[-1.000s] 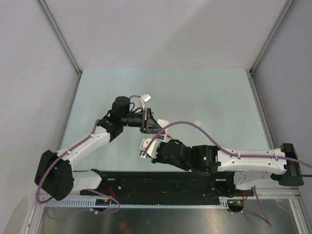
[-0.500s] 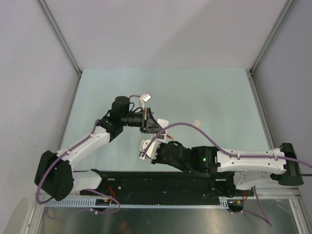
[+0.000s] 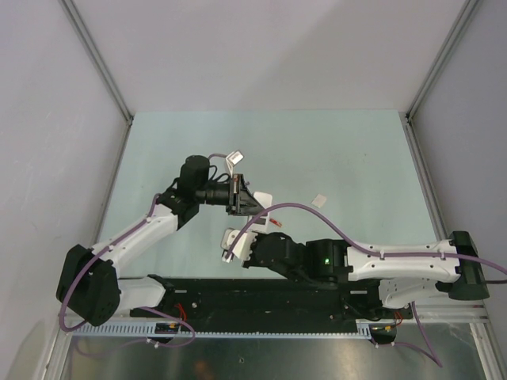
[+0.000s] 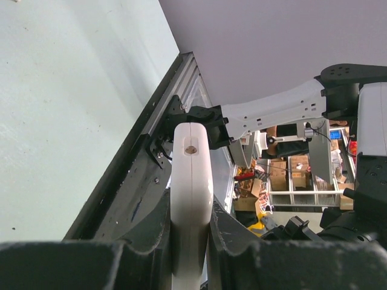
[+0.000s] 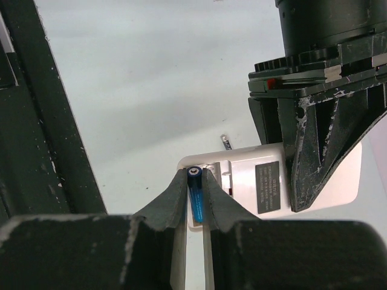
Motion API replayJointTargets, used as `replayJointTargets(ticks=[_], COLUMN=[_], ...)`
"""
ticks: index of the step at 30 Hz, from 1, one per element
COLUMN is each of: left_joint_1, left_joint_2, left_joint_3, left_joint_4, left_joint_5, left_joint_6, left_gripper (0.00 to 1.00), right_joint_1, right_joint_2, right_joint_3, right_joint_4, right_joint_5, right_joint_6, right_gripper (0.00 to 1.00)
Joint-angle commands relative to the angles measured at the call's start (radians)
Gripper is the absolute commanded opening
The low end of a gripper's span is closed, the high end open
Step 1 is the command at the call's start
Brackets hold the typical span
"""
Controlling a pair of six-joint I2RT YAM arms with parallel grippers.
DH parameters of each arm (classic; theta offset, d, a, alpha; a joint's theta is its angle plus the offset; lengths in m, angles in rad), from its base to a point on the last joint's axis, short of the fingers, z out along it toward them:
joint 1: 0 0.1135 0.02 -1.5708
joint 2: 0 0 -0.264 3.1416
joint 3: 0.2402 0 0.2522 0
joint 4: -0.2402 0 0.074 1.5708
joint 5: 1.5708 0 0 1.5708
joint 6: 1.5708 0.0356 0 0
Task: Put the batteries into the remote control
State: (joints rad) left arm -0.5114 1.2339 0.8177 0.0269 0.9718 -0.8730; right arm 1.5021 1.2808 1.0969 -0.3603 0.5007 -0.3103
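Observation:
My left gripper (image 4: 191, 203) is shut on the white remote control (image 4: 191, 181), held edge-on above the table. From above, the remote control (image 3: 264, 197) juts out past the left gripper (image 3: 247, 203). In the right wrist view the remote control (image 5: 314, 181) shows its plain back with an open compartment at its left end. My right gripper (image 5: 195, 173) is shut on a blue battery (image 5: 195, 192) whose tip sits at that compartment. A small red battery (image 3: 275, 224) lies on the table, and a thin dark one (image 5: 226, 142) lies just beyond the remote.
A small white cover piece (image 3: 319, 199) lies on the table to the right of the arms. The black base rail (image 3: 261, 297) runs along the near edge. Metal posts and pale walls close in the table's sides and back.
The right arm has shifted slightly left and toward the near edge while its gripper keeps the blue battery in place, uncovering the red battery on the table. The left arm holds still.

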Motion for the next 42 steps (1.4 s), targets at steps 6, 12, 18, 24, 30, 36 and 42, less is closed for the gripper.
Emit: replayJointTargets(ticks=[6,12,18,24,30,36,42], left_joint_1=[0.017,0.017,0.017,0.017,0.017,0.017,0.019], left_joint_2=[-0.071,-0.065,-0.062,-0.053,-0.040,-0.030,-0.027], left_joint_3=[0.110,0.081,0.061,0.057,0.047,0.044,0.043], left_joint_4=[0.050,0.050,0.051,0.051,0.051,0.051,0.051], left_joint_5=[0.102,0.093,0.077,0.073,0.058,0.047,0.044], left_joint_6=[-0.119,-0.119,-0.121,-0.121,-0.121,-0.123,-0.121], left_gripper=[0.00,0.00,0.00,0.00,0.00,0.00,0.00], right_joint_1=[0.006,0.006,0.000,-0.006,-0.005,-0.008,-0.025], right_joint_2=[0.057,0.075,0.088,0.069,0.038,0.023,-0.001], right_joint_3=[-0.037,-0.022,-0.006,0.003,0.027,0.063,0.089], right_joint_4=[-0.218,-0.187,-0.158,-0.157,-0.167,-0.172,-0.167], right_joint_5=[-0.013,0.009,0.030,0.038,0.032,0.027,0.013], right_joint_6=[0.020,0.031,0.036,0.039,0.068,0.094,0.111], right_gripper=[0.25,0.30,0.32,0.33,0.40,0.47,0.50])
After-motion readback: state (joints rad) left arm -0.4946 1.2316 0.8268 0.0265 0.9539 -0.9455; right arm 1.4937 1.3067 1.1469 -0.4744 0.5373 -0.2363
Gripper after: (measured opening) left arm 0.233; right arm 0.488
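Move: Just at the right fingertips, about 1 cm below the hand point, is the battery slot at the remote's back end, with the blue battery already lying in it and still gripped. The left gripper's fingers, clamped on the remote, are some 7 cm ahead of the right hand and level with it sideways. The red battery lies about 16 cm ahead, 5 cm right and 20 cm below. From the left hand the slot is roughly 7 cm back, straight in line sideways, 1 cm below. Letting go of the blue battery, the right fingers spread while the hand eases forward and down about 1 cm over the slot. The hand then shifts about 1 cm to its right, drawing back slightly, as the fingers go on opening to about half, one on either side of the battery. The left gripper keeps its hold on the remote, nearly still. ##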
